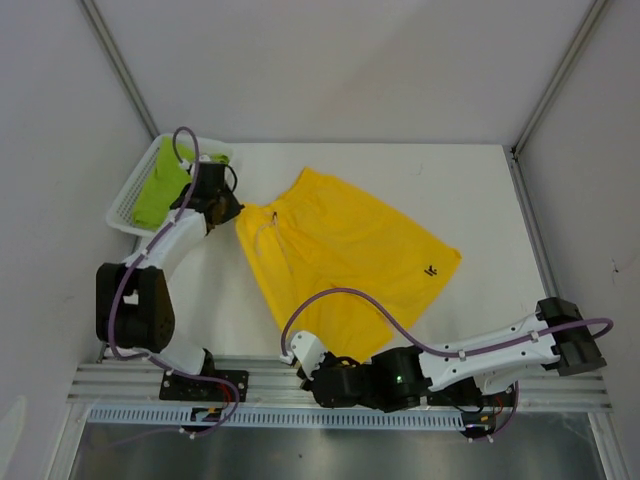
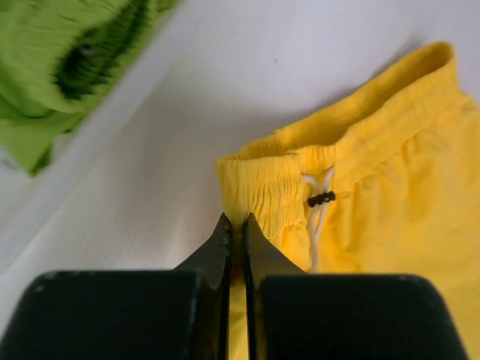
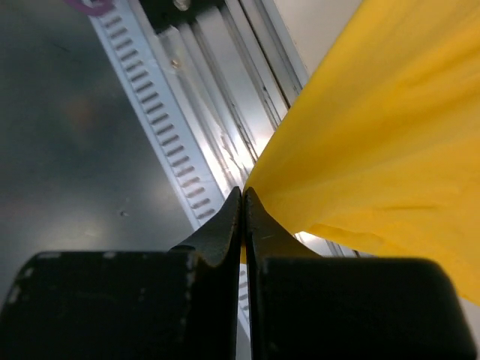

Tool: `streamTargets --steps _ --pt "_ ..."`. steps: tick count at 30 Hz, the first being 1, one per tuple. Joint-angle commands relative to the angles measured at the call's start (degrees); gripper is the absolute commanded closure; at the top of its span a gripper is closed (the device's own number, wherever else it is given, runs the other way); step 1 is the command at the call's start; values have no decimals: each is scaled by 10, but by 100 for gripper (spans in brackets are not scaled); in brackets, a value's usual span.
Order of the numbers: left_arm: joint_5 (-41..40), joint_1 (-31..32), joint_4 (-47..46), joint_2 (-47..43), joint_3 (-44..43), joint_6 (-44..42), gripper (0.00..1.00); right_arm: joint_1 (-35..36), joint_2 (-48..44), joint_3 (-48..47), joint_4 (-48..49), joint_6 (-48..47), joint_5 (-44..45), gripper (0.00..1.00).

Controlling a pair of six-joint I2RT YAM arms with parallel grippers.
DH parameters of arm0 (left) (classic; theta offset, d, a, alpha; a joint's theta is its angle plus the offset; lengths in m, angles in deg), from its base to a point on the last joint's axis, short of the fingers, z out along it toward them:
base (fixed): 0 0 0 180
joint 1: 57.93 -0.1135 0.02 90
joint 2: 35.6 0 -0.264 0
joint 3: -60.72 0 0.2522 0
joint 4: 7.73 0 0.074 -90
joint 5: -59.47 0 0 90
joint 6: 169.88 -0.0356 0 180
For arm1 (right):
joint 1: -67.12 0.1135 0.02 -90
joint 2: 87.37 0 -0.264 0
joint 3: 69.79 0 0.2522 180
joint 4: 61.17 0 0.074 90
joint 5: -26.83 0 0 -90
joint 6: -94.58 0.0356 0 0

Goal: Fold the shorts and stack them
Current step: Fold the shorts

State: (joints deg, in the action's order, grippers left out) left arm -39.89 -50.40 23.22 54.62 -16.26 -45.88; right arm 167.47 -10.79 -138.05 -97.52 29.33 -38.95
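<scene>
The bright yellow shorts (image 1: 340, 245) lie spread across the middle of the table, a small dark label (image 1: 431, 270) on the right leg. My left gripper (image 1: 226, 211) is shut on the left corner of their waistband (image 2: 259, 187), close to the white drawstring (image 2: 318, 225). At the near edge, above the metal rails, my right gripper (image 1: 312, 366) is shut on the hem of the yellow shorts (image 3: 375, 127), whose cloth hangs lifted from its tips (image 3: 243, 193). The lime green shorts (image 1: 160, 190) lie bunched in the basket, also in the left wrist view (image 2: 67, 60).
The white mesh basket (image 1: 128, 200) stands at the table's back left corner, just left of my left gripper; its rim (image 2: 105, 112) shows blurred in the left wrist view. Aluminium rails (image 1: 120, 385) and a slotted cable duct (image 3: 161, 120) run along the near edge. Frame posts rise at both back corners.
</scene>
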Motion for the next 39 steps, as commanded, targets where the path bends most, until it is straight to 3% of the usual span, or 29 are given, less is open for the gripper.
streamTargets --steps 1,8,11,16,22,27,31,39 --pt "-35 -42 93 -52 -55 -9 100 26 15 -55 -21 -1 -3 100" --pt "-88 -66 256 -110 -130 29 100 36 -2 -114 -33 -1 -11 100" --pt "-101 -74 281 -151 -145 29 100 41 -15 -129 -41 2 -16 100" --pt "-54 -107 316 -189 -180 29 99 47 -25 -155 -47 -1 -16 100" --pt "-23 -109 299 -207 -206 55 95 30 -56 -210 -83 -11 5 100" --pt "15 -109 269 -177 -232 84 97 -97 -111 -205 -136 -14 -39 100" --pt "37 -108 239 -146 -221 117 100 -225 -145 -182 -156 -23 -130 100" --pt "52 -99 147 -102 -174 207 100 -426 -173 -129 -175 -49 -210 100"
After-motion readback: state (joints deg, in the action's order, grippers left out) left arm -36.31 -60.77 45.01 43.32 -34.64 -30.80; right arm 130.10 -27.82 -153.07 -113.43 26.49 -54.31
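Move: The left fingers already hold the near waist corner about 10 cm above the table. The far waist corner lies some 17 cm ahead of them and 13 cm to the right; the basket is about 11 cm ahead and 15 cm to the left. From the right hand, already lifting the near leg's outer hem, the logo leg's outer hem corner is roughly 36 cm ahead and 33 cm to the right, the crotch about 29 cm ahead and 9 cm to the right; both lie some 10 cm below it. Lifting their still-pinched ends together, the hands draw the shorts' near side up: the left about 17 cm, swinging left and back beside the basket, then turning forward and slightly down; the right some 10 cm nearly straight up, then quickly forward about 20 cm and right towards the logo leg, still climbing a little and turning clockwise some 25 degrees. ##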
